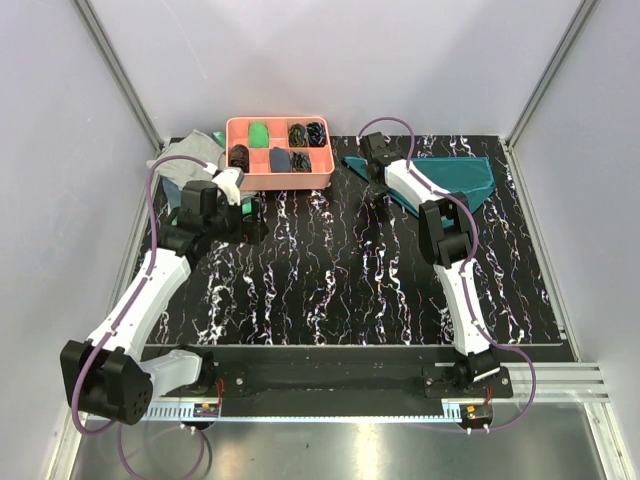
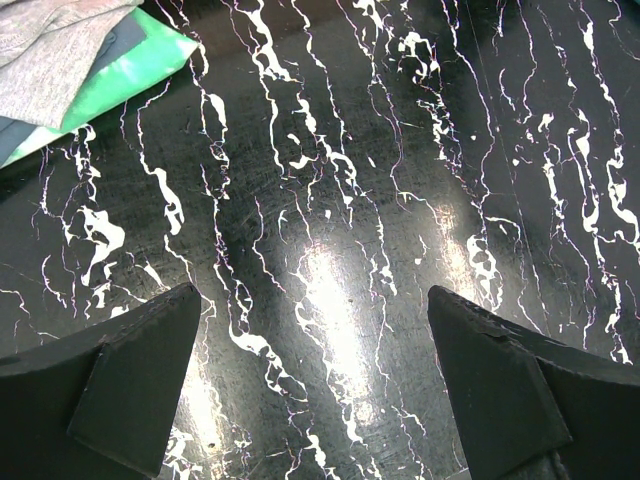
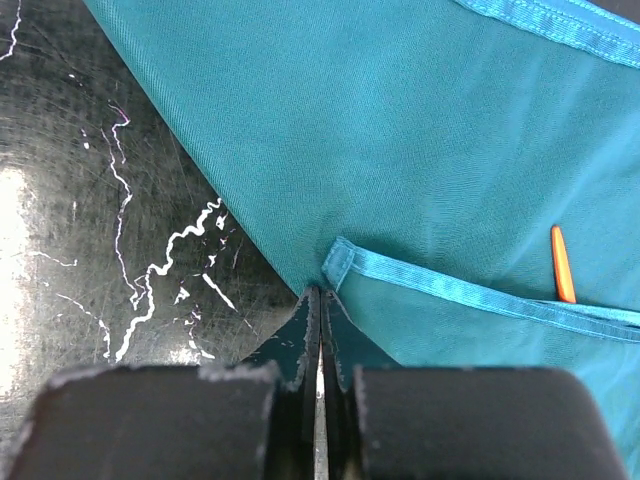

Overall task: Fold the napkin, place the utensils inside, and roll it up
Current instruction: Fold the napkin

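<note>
The teal napkin [image 1: 455,178] lies folded at the back right of the black marbled table; it fills most of the right wrist view [image 3: 400,130]. My right gripper [image 1: 377,185] [image 3: 320,295] is shut at the napkin's folded left edge, beside a hemmed corner, pinching the fabric there. An orange fork tip [image 3: 562,262] peeks out from under the hemmed flap. The spoon is hidden. My left gripper [image 1: 252,222] [image 2: 312,292] hovers open over bare table at the left, with nothing between its fingers.
A salmon compartment tray [image 1: 285,181] with small items stands at the back centre. A grey cloth [image 1: 190,150] [image 2: 50,50] and a bright green cloth [image 2: 130,70] lie at the back left, near my left gripper.
</note>
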### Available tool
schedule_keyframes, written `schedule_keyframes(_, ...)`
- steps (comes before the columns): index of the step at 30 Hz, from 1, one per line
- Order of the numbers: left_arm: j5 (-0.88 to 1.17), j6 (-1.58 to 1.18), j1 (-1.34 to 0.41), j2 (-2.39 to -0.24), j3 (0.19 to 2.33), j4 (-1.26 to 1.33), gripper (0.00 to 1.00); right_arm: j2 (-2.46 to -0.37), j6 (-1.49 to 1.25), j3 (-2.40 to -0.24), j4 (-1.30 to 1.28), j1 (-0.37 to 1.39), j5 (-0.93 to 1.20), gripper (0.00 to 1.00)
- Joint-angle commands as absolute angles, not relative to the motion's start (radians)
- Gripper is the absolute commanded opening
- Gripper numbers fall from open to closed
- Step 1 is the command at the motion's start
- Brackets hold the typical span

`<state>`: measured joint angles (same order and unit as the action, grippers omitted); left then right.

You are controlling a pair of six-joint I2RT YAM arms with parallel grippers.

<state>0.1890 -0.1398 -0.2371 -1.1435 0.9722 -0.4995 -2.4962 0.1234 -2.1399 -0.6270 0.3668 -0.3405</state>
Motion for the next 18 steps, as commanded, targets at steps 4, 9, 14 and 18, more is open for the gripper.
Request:
schedule_keyframes(4, 0.198, -0.137, -0.241, -1.103, 0.986, -0.463, 0.99, -2.497, 0.12, -2.105, -0.709, 0.373, -0.201, 0.0)
schedule_keyframes(9, 0.196, -0.137, -0.241, -1.094, 0.986, -0.465, 0.99, -2.415, 0.069, -2.013, -0.69, 0.373, -0.095, 0.0)
schedule_keyframes(14, 0.202, -0.14, -0.241, -1.089, 0.986, -0.463, 0.99, -2.324, 0.011, -1.849, -0.66, 0.387, -0.055, 0.0)
schedule_keyframes(18, 0.202, -0.143, -0.241, -1.085, 0.985, -0.463, 0.99, -2.26, -0.044, -1.726, -0.641, 0.406, -0.051, 0.0)
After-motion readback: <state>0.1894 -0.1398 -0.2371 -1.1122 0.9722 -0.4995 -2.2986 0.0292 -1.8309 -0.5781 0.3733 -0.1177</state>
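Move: The right fingers are already shut on the napkin's folded near edge, beside its turned-over hem corner, barely above the table. Bare marble lies roughly 8 cm back and 3 cm left of them. The napkin's left tip is about 10 cm ahead and 10 cm left, and the fork's exposed handle end some 10 cm right and 2 cm ahead. From the idle left hand, that hem corner lies around 18 cm ahead, 30 cm right and 17 cm below. Keeping its pinch on the fold beside the hem corner, the right hand drags the napkin low along the table. It eases slightly left, then pulls back towards its base onto the bare marble, gathering speed: about 6 cm back and 2.5 cm left. Along the way the wrist rolls its left side up by some 10 degrees and tips a little further down. ##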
